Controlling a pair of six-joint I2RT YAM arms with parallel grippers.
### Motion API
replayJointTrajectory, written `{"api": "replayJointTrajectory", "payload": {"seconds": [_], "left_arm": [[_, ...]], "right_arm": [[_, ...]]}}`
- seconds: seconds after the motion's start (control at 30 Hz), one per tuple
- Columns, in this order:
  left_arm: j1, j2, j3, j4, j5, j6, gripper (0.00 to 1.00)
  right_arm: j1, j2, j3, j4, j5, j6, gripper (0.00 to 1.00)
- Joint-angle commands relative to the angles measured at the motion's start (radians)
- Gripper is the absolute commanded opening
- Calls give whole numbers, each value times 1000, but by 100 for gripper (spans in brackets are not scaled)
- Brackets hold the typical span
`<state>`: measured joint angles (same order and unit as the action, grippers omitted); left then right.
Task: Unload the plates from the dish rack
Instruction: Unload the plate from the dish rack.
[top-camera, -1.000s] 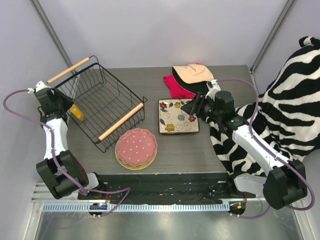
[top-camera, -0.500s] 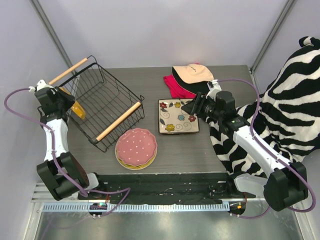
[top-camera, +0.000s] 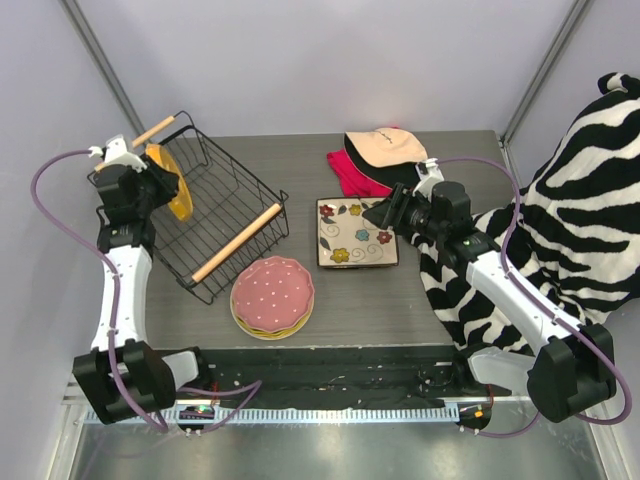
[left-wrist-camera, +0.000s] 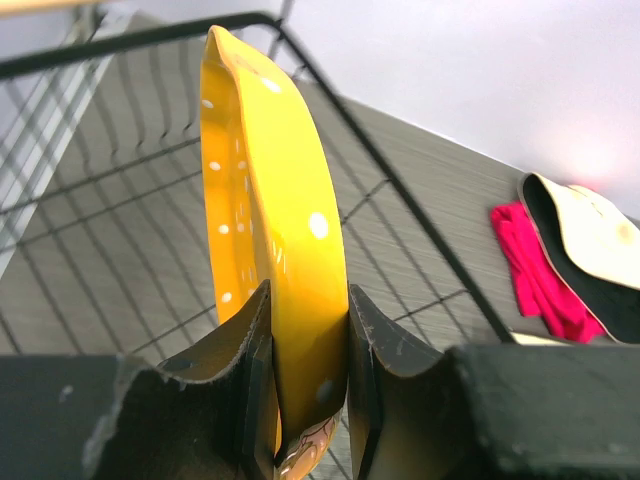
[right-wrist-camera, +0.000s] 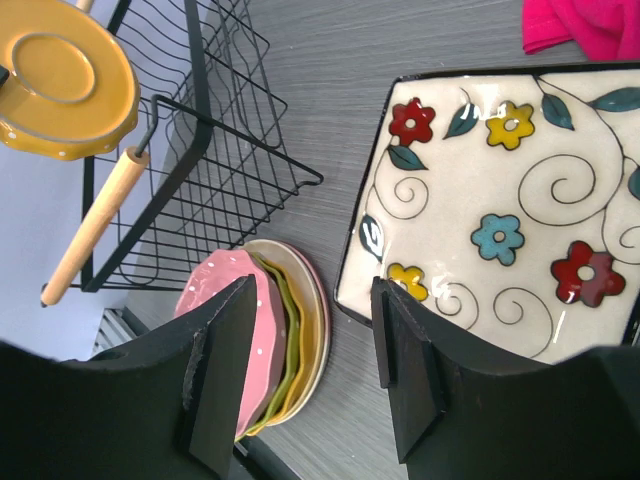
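Note:
My left gripper (top-camera: 158, 184) is shut on the edge of a round orange plate (top-camera: 173, 180), held upright above the back-left corner of the black wire dish rack (top-camera: 240, 243). The left wrist view shows the orange plate (left-wrist-camera: 270, 200) clamped between both jaws, with the rack rim (left-wrist-camera: 400, 188) behind it. Near the table's front lies a stack of scalloped plates (top-camera: 272, 295), pink on top. The square flowered plate (top-camera: 356, 232) lies flat to its right. My right gripper (top-camera: 385, 214) is open with nothing in it, over the square plate's right edge (right-wrist-camera: 500, 200), the stack (right-wrist-camera: 270, 330) to its left.
A cream-and-black cap (top-camera: 385, 148) rests on a pink cloth (top-camera: 350, 172) at the back of the table. A zebra-patterned fabric (top-camera: 580, 220) hangs along the right side under my right arm. Walls close in on the left and at the back.
My left arm has risen and moved back, lifting the orange plate from the rack's left side up above its back-left corner. The right arm has not moved.

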<state>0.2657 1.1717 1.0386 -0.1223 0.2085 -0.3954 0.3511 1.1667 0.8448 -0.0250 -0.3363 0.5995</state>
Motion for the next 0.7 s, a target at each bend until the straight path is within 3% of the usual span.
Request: {"api": "replayJointTrajectory", "payload": {"seconds": [0.0,0.4,0.67], "left_arm": [[-81,-86,113,200,32,102,0],[-388,-234,101,158,161,380,0],[-631,-270,32,87,28,547,0]], "right_arm": [[-3,-19,66,52,-21,42,57],[54,23,169,191,-60,200,59],[204,145,336,232,-15,233,62]]}}
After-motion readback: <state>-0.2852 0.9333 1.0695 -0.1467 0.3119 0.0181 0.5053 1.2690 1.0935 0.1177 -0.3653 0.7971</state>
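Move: The left hand already grips the yellow plate by its rim, above the dish rack, whose middle lies about 6 cm to its right and 20 below. The open right gripper waits some 47 cm to its right, 6 nearer the base and 6 lower; the plate stack lies 23 right, 18 back, 25 below. From the right hand the yellow plate is about 46 cm left, 7 ahead and 7 up, the flowered plate 6 ahead, 4 left, 21 below. Sweeping right some 20 cm while rising about 9 and, later on, drawing back 8, the left arm carries the yellow plate off the rack towards the right gripper, turning clockwise about 40 degrees and tipping its fingers up, grip kept. The right hand, still empty and open, rises about 11 cm over the flowered plate, then swings 8 left towards the yellow plate, its left side rolling up. ##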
